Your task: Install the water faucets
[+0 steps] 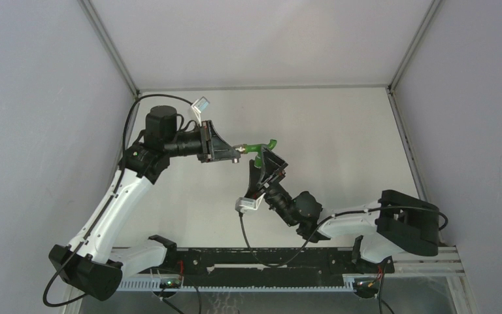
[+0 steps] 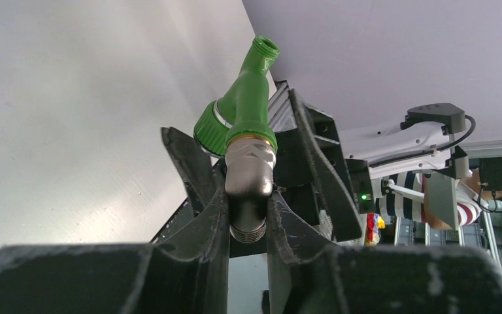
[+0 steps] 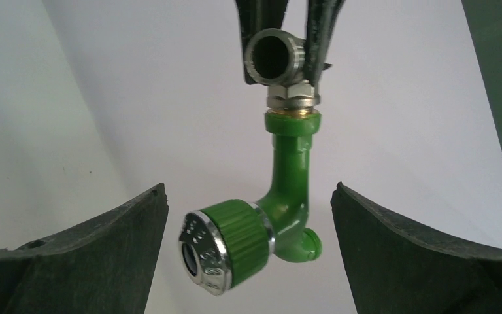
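Observation:
The bright-green water faucet (image 1: pixel 259 146) hangs in the air over the middle of the table, screwed onto its grey metal elbow fitting (image 2: pixel 250 176). My left gripper (image 2: pixel 248 196) is shut on that elbow, its fingers pinching the threaded end, and the green tap (image 2: pixel 245 104) sticks out beyond it. In the right wrist view the tap (image 3: pixel 291 170) hangs down from the elbow (image 3: pixel 280 65), with its round knob (image 3: pixel 232 239) between my fingers. My right gripper (image 3: pixel 248 190) is open wide around the tap, and both pads stand clear of it. From above, the right gripper (image 1: pixel 271 163) sits just below the faucet.
Grey enclosure walls (image 1: pixel 46 98) close in the white table (image 1: pixel 340 131) on the left, right and back. A black rail (image 1: pixel 255 258) with both arm bases runs along the near edge. The right arm's base (image 2: pixel 431 124) and clutter beyond the table show in the left wrist view.

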`<state>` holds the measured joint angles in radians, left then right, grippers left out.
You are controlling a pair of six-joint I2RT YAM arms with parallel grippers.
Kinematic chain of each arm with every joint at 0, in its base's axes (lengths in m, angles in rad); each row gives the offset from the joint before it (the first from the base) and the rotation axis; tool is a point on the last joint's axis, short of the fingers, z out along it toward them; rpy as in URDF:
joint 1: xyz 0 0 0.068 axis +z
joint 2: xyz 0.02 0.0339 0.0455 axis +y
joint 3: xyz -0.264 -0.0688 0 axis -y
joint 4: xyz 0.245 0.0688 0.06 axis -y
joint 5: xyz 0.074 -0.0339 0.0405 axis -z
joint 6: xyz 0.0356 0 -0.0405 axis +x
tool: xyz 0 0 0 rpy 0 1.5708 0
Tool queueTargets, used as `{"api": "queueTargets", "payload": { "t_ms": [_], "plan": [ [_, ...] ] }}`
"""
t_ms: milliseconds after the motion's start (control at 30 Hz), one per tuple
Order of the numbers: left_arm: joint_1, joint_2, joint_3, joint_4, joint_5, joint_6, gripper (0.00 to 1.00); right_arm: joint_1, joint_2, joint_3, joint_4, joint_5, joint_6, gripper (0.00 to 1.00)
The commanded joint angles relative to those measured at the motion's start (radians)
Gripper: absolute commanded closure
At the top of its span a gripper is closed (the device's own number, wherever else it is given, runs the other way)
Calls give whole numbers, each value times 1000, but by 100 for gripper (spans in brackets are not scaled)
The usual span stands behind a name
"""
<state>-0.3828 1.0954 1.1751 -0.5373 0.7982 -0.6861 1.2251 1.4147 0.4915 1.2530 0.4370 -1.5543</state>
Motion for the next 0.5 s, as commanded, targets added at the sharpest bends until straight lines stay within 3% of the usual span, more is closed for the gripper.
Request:
{"api": "queueTargets", "payload": {
  "t_ms": [0,133,467],
  "plan": [
    [7,-3,63,60,54,-27,100,-12,62,48,171,29,-64,3],
    [8,-3,57,62,57,-27,100,-15,72,55,198,37,-55,17],
    [18,-9,35,56,66,-3,100,8,52,51,239,43,-38,65]
  ]
}}
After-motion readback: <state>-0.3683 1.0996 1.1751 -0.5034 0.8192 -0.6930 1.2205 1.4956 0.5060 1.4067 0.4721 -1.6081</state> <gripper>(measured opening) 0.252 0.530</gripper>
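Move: The faucet's ribbed green cap sits between the wide-open fingers of my right hand, only about 1 cm ahead, 1 cm left and 1 cm below. The metal elbow in my left fingers is some 6 cm to the left of my right hand, 3 cm farther out and 2 cm up; the faucet's free spout is about 4 cm right, 5 cm ahead and 3 cm up. From my left hand the cap lies roughly 6 cm right, 2 cm back and 3 cm below. I close my right fingers from wide open to about half, pinching the ribbed cap between them. As they close, I ease that hand barely 1 cm forward, dip slightly and then rise about 1.5 cm, with hardly any wrist turn. My left hand nearly stays put, still gripping the metal elbow with the faucet on it. ##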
